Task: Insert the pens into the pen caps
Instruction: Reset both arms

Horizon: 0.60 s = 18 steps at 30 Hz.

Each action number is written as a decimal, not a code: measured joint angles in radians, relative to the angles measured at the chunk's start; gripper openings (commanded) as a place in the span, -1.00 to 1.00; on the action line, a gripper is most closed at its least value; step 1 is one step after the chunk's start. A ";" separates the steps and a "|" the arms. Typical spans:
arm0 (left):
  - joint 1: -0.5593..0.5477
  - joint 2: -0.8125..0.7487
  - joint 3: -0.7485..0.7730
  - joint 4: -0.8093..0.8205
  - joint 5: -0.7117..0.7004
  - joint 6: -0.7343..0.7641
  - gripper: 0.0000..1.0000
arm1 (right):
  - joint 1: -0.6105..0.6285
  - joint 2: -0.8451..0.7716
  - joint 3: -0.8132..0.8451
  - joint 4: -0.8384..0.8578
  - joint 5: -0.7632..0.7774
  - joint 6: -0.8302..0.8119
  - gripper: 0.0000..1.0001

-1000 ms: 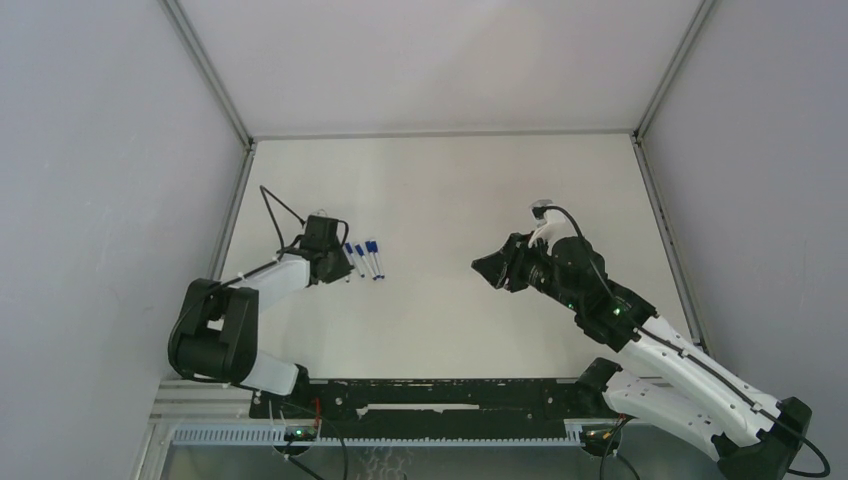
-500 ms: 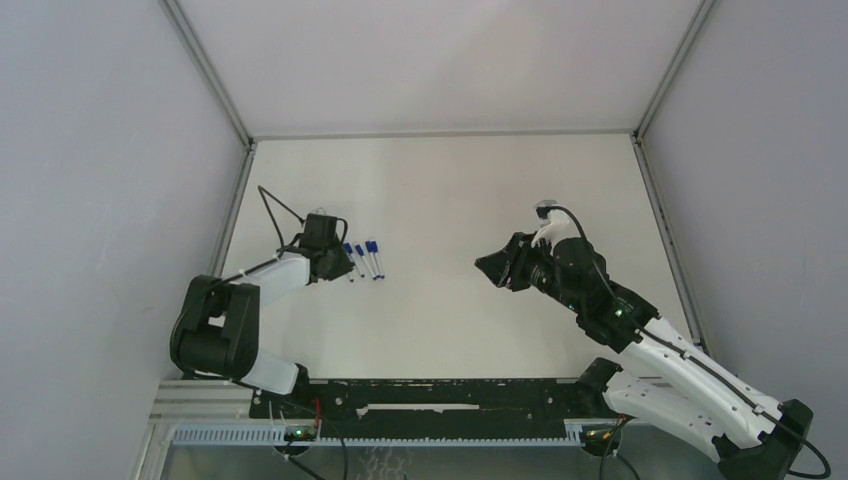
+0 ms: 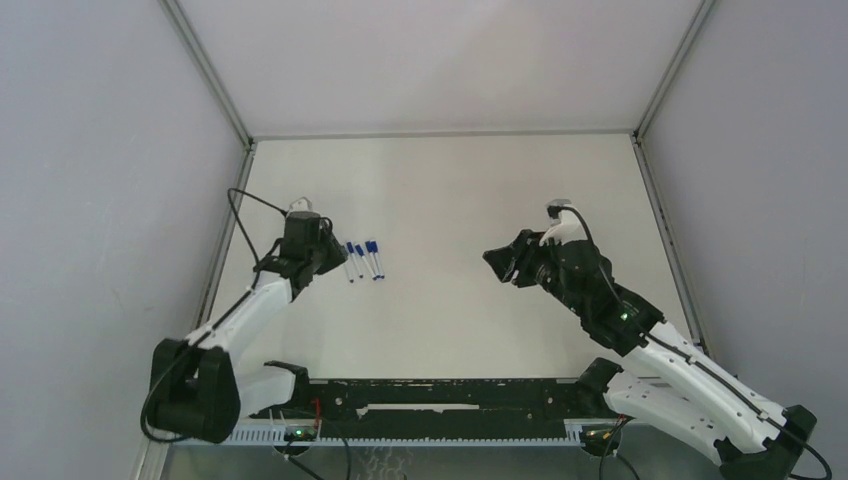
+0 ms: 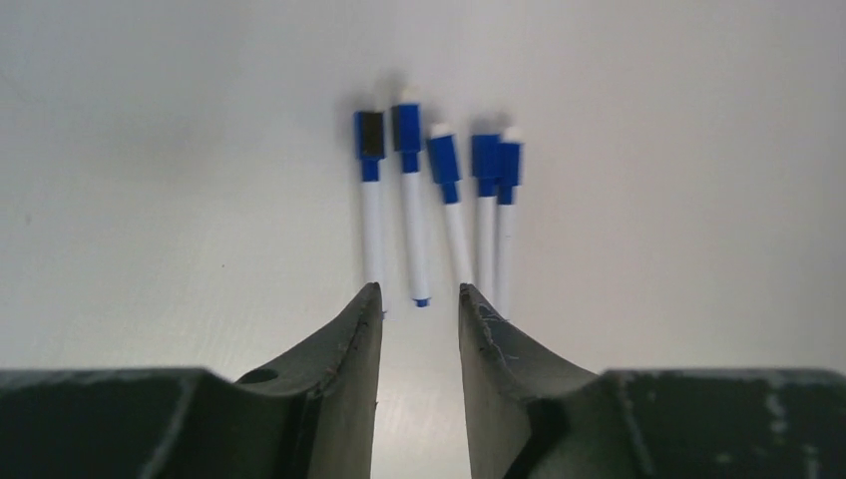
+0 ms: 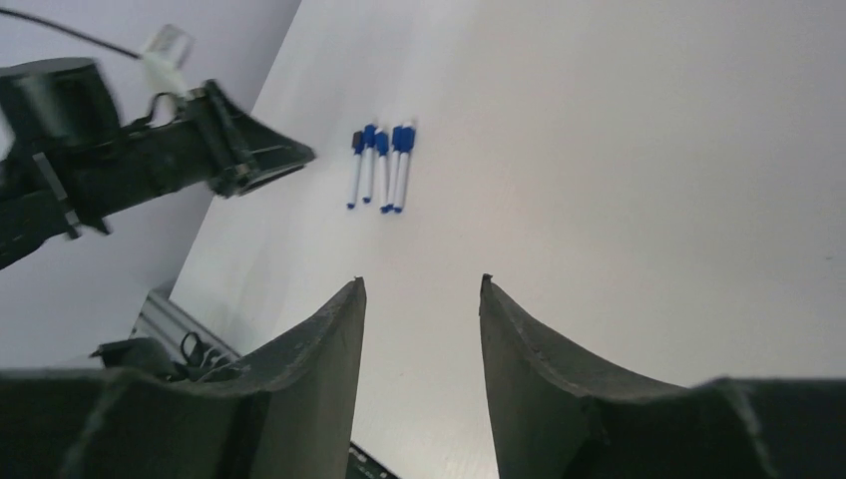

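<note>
Several thin white pens (image 4: 414, 239) lie side by side on the white table, each with a blue cap (image 4: 444, 160) fitted on its far end. The leftmost cap has a black patch. The pens also show in the top view (image 3: 362, 262) and the right wrist view (image 5: 379, 175). My left gripper (image 4: 419, 289) is open and empty, its tips just short of the pens' near ends; in the top view it (image 3: 335, 262) sits just left of them. My right gripper (image 5: 421, 281) is open and empty, above the table at mid-right (image 3: 492, 262), far from the pens.
The white table (image 3: 440, 190) is enclosed by grey walls at the left, right and back. A black rail (image 3: 430, 392) runs along the near edge between the arm bases. The left arm (image 5: 120, 160) shows in the right wrist view.
My left arm has changed pose: its gripper rose and turned a little, still just to the left of the pens. My right gripper shifted slightly to the right.
</note>
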 measured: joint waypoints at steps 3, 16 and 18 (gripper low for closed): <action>0.000 -0.144 0.002 -0.001 -0.001 0.026 -0.23 | 0.000 -0.031 0.000 -0.002 0.063 -0.038 0.15; 0.000 -0.756 0.056 -0.119 -0.029 0.247 0.66 | 0.000 -0.293 -0.001 0.018 0.232 -0.344 0.85; 0.000 -0.844 0.057 -0.151 -0.054 0.263 0.85 | 0.000 -0.338 -0.001 0.016 0.237 -0.391 0.89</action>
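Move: Five capped pens lie side by side under the empty left hand: the leftmost is about 4 cm ahead, 1 cm to the left and 6 cm below. At that same height and distance ahead, the second pen lies about 1 cm to the hand's right and the outermost some 6 cm to its right. From the empty right hand, the leftmost pen lies about 14 cm ahead, 35 cm left and 23 cm below. The left hand climbs fast away from the row of pens, about 22 cm, soon also drawing back some 8 cm while its fingers swing up from slanting down to nearly level and open from about a third to mostly open. At the same time the right hand heads right and up, roughly 8 cm each way and farther from the pens, tipping up and turning a little clockwise as its half-open fingers spread nearly fully. ##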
